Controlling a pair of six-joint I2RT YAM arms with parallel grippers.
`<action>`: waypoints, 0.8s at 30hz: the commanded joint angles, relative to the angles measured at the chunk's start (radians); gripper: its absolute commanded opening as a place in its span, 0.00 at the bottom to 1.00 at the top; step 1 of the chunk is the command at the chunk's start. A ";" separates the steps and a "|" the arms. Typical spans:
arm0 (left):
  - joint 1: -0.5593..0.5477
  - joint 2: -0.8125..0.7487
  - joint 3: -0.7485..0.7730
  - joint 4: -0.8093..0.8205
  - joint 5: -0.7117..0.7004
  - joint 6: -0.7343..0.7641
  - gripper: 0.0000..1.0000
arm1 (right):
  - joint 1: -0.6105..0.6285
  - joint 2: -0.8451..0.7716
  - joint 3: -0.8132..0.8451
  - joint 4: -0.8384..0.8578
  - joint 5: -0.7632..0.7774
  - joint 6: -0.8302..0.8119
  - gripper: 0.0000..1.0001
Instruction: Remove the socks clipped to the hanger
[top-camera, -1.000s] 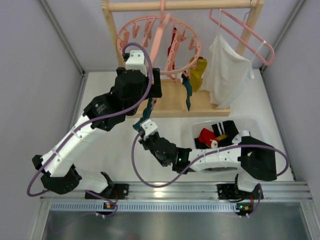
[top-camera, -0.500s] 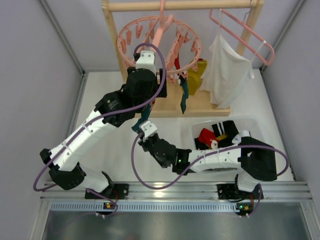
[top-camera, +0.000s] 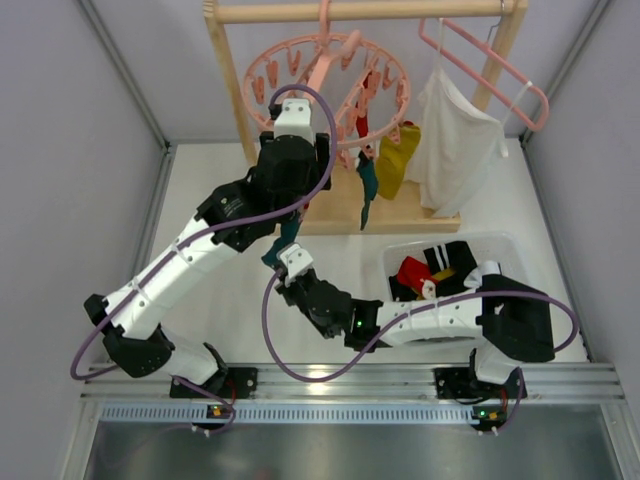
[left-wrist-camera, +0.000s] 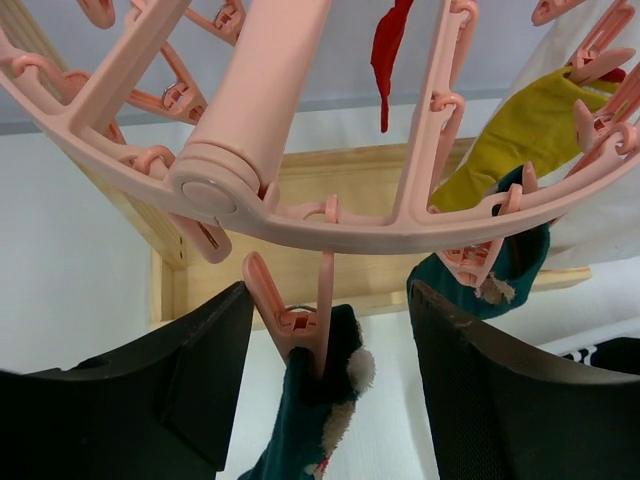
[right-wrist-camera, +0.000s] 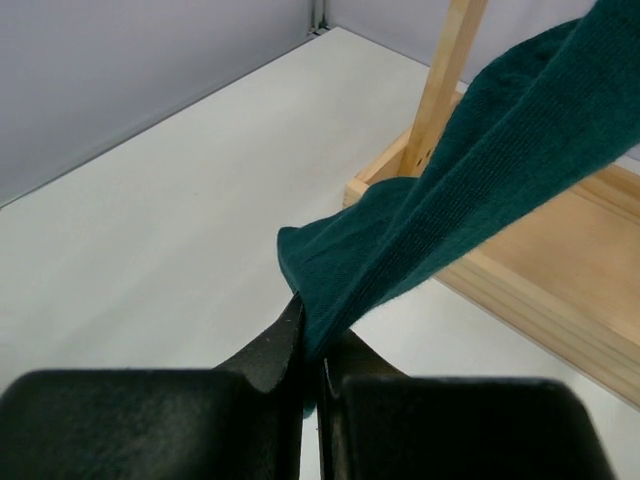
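Note:
The round pink hanger (top-camera: 325, 75) hangs from the wooden rail. In the left wrist view my left gripper (left-wrist-camera: 330, 385) is open just below the ring (left-wrist-camera: 300, 225), its fingers either side of a pink clip (left-wrist-camera: 296, 318) that pinches the top of a dark teal sock (left-wrist-camera: 305, 425). That sock (top-camera: 286, 232) runs down to my right gripper (top-camera: 291, 262), which is shut on its lower end (right-wrist-camera: 470, 190). A second teal sock (top-camera: 367, 195), a mustard sock (top-camera: 397, 160) and a red sock (top-camera: 360, 128) hang clipped to the ring.
A wooden rack with a base (top-camera: 400, 205) holds the rail. A white cloth (top-camera: 455, 140) hangs on a plain pink hanger at the right. A white bin (top-camera: 500, 250) near the right arm holds red and black socks. Grey walls close both sides.
My left arm has moved right and slightly down to the ring's underside, and the ring has swung a little to the right. My right gripper stays shut on the teal sock.

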 joint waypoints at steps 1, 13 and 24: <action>0.012 -0.004 -0.008 0.074 -0.020 0.022 0.68 | 0.033 -0.043 -0.003 0.056 -0.012 -0.004 0.00; 0.028 0.015 -0.046 0.152 -0.038 0.039 0.48 | 0.052 -0.044 -0.003 0.059 -0.015 -0.010 0.00; 0.041 0.008 -0.062 0.158 -0.013 0.031 0.21 | 0.082 -0.108 -0.084 0.071 0.014 0.008 0.00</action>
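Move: The clip holding the dark green sock is just ahead of the left hand's open fingers, about 2 cm farther out, 1 cm left and 1 cm lower. Some 7 cm farther out and 9 cm right of that hand hangs the other green sock, with the yellow sock roughly 10 cm out and 15 cm right, both about 4 cm lower. From the right hand, already gripping the dark green sock's free end, the clip is around 15 cm ahead, 8 cm right and 16 cm up. Forward and slightly down, the left hand eases about 2 cm over the clip and closes its wide fingers to roughly a third open, pinching the clip's handles from both sides. The right hand, shut on the sock throughout, draws back about 2 cm, away from the hanger, dipping about 1 cm near the end as it tugs. ##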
